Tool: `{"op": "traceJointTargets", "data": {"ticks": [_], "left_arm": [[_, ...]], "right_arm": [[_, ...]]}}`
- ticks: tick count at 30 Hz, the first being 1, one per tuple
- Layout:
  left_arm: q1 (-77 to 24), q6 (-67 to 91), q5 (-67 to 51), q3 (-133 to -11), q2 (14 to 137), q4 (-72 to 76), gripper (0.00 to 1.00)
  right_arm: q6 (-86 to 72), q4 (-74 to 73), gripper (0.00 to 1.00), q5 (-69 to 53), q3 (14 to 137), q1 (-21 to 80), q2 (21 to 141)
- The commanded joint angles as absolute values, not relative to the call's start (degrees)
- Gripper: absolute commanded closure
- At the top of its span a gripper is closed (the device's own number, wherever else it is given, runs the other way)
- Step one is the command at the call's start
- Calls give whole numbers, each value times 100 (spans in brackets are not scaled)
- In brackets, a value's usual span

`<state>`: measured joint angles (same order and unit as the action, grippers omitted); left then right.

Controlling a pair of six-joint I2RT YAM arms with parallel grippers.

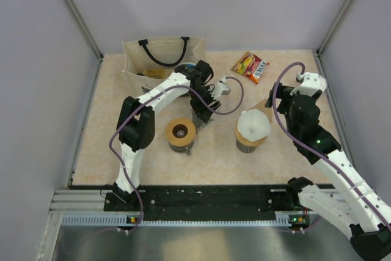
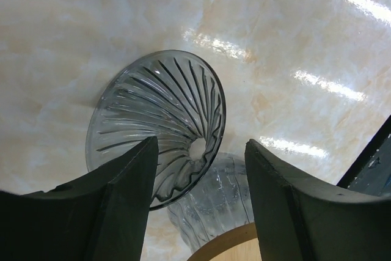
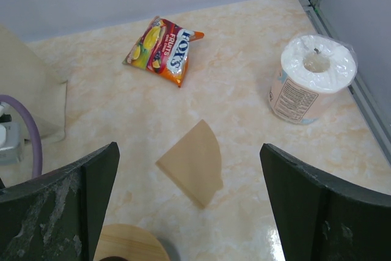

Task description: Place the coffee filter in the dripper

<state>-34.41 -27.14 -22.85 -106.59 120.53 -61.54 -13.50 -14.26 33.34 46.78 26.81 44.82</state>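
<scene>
A glass jug with a tan collar round a dark centre hole stands just left of my left gripper [image 1: 200, 117]. In the left wrist view the dripper, a grey ribbed cone [image 2: 153, 120] with a centre hole, lies tilted beyond the left gripper [image 2: 200, 145]. Clear ribbed glass [image 2: 214, 203] and a tan ring's edge [image 2: 235, 246] sit between the open fingers, touching neither. The coffee filter [image 3: 192, 163], a folded brown paper wedge [image 1: 262, 107], lies flat on the table. My right gripper [image 3: 188, 151] hovers wide open over it [image 1: 274, 103].
A white translucent cone [image 1: 252, 125] stands on a holder beside the filter. A candy bag [image 1: 250, 66] lies at the back and a tote bag [image 1: 162, 59] stands at the back left. A toilet roll [image 3: 311, 77] stands by the right wall. A purple cable [image 1: 235, 99] loops behind the left gripper.
</scene>
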Motion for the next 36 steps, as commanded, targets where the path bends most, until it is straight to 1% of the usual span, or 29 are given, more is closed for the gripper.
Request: {"op": "traceJointTargets", "data": {"ticks": [1,4,6,11,13,19,25,29,31,35,36], "left_arm": [[-3516,-2777,-2224,-10617,12085,-6135,38],[-3524,-2769,-2145,-10608,12059,-6126,49],[-3524,-2769,-2101,-10573,12032,-6100,54],[-3560,-2777,-2057,-10547,12041,-6082,72],[-3568,-2751,-2004,-10556,12032,-6065,76],[-3595,-2620,-1908,-10880,11980,-6038,100],[-3595,-2268,-1688,-11539,11874,-5977,100],[-3700,-1882,-1092,-11602,11471,-5398,100],[-3796,-1697,-530,-11637,11260,-5125,100],[-4025,-1013,1173,-11795,10856,-4957,100],[-4104,-819,1848,-11812,10759,-5009,100]], "right_arm": [[-1310,-1213,1,3357,4693,2646,4474],[-1318,-1213,1,3349,4693,2646,4465],[-1301,-1204,1,3357,4702,2646,4465],[-1318,-1204,1,3401,4702,2654,4430],[-1327,-1213,1,3401,4693,2646,4430],[-1327,-1204,1,3401,4693,2645,4421],[-1327,-1195,1,3393,4693,2637,4403],[-1345,-1195,1,3401,4685,2654,4395],[-1345,-1195,1,3384,4693,2637,4403],[-1336,-1204,1,3384,4676,2646,4395],[-1345,-1195,1,3392,4676,2646,4386]]}}
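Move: The clear dripper lying on its side is almost under the left gripper: its middle is about 2 cm ahead, 1 cm right and 3 cm below, with the near rim already between the open fingers. The left collared jar stands some 4 cm back and 7 cm to the left of this gripper; the jar holding the filter is about 3 cm back and 17 cm right. The tote bag is roughly 17 cm ahead and 11 cm left. From the right gripper the dripper lies some 24 cm left, 2 cm ahead and 22 cm below. Ease the left gripper down barely 1 cm and shut the fingers on the dripper's near rim, pinching its wall between the pads. Then lift it about 9 cm while carrying it some 6 cm forward towards the tote bag, swinging the fingertips forward and up by some 20 degrees with a slight counter-clockwise turn, and keep the rim pinched. ##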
